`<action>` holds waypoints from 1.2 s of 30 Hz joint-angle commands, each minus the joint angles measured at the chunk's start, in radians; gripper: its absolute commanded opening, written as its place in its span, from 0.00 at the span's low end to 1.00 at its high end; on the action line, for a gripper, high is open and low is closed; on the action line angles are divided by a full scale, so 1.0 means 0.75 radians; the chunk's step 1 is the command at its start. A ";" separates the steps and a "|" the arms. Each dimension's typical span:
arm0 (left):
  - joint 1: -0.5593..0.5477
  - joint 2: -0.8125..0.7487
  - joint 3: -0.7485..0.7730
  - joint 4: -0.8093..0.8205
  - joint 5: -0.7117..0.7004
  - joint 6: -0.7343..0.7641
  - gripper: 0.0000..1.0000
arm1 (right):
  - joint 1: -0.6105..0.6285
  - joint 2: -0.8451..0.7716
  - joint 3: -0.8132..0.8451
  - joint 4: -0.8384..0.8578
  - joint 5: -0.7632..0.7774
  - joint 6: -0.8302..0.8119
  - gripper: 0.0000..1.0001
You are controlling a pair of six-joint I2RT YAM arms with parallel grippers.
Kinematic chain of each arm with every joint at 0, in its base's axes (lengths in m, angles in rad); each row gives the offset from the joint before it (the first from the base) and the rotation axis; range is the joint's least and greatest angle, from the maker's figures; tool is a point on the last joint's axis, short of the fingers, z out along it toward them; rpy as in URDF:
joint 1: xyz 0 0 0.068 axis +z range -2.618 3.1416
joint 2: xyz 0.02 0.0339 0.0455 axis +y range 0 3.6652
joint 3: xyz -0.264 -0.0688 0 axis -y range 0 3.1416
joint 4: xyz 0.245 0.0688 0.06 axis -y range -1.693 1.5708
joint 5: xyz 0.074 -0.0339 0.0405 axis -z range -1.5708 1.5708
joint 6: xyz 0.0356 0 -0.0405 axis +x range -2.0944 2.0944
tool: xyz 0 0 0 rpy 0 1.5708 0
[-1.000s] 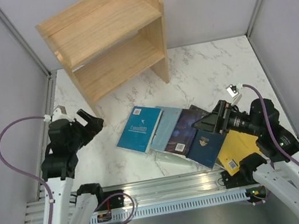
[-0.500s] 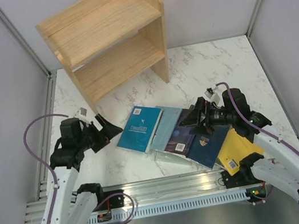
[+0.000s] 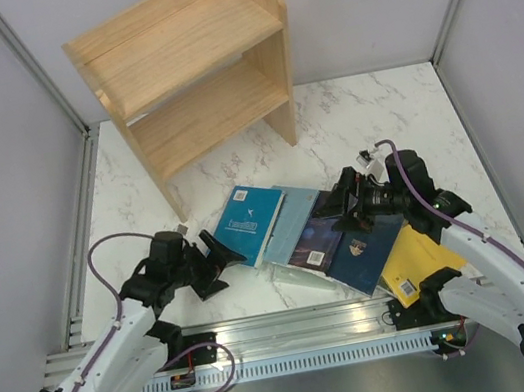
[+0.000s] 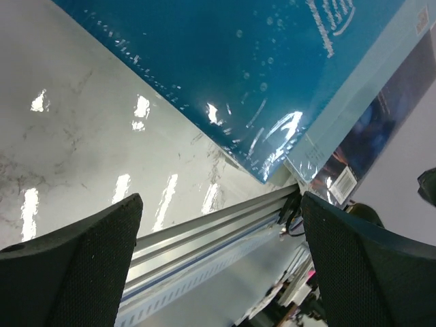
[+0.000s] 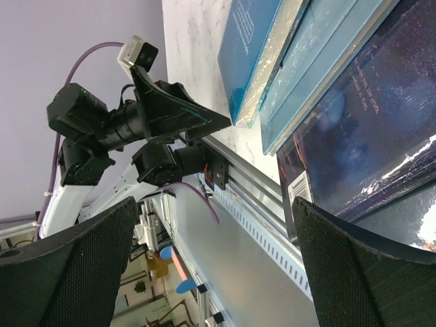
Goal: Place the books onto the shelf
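Note:
Several thin books lie fanned out flat on the marble table: a teal one point(image 3: 244, 225), a pale blue-grey one point(image 3: 290, 223), a dark purple one point(image 3: 321, 231), a navy one point(image 3: 363, 251) and a yellow one point(image 3: 417, 255). The light wooden shelf point(image 3: 183, 63) stands at the back left, both tiers bare. My left gripper point(image 3: 220, 259) is low and open beside the teal book's point(image 4: 259, 61) near-left edge, nothing between its fingers point(image 4: 75, 266). My right gripper point(image 3: 337, 206) hangs open over the dark purple book point(image 5: 368, 136), also empty.
A metal rail point(image 3: 297, 337) runs along the table's near edge, just in front of the books. Grey walls enclose the table on three sides. In the right wrist view the left arm point(image 5: 129, 122) shows beyond the teal book point(image 5: 248, 48).
The left arm has dropped and swung right toward the teal book. The right arm has come in from the right over the dark purple book. Both stay open; the books have not moved.

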 commanded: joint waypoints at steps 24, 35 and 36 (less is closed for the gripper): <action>-0.233 0.458 -0.381 0.910 -0.512 -0.769 1.00 | -0.002 0.002 0.217 -0.393 0.000 -0.300 0.98; -0.311 0.632 -0.305 1.000 -0.613 -0.747 0.36 | -0.002 0.015 0.248 -0.494 0.019 -0.381 0.98; -0.313 0.616 -0.299 0.990 -0.609 -0.734 0.31 | -0.002 0.019 0.246 -0.492 0.019 -0.381 0.98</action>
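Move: The blue book lies ahead of the open left hand, its middle some 11 cm farther out, 5 cm right and 6 cm lower. The light-blue book lies about 14 cm right and 10 cm ahead of this hand, and the purple book roughly 22 cm right and 8 cm ahead. The shelf's near left foot is about 15 cm ahead and 10 cm left. From the right hand, the blue book's middle is about 19 cm left, 8 cm ahead and 17 cm below. Fingers close around the near-left end of the blue book and pinch it. To get there the left hand first sinks about 4 cm, then runs low and level forward and somewhat right into that end while turning some 30 degrees counter-clockwise; still closing, it pushes on forward and starts to rise. The right hand, open and empty, eases about 3 cm back and to the right. ##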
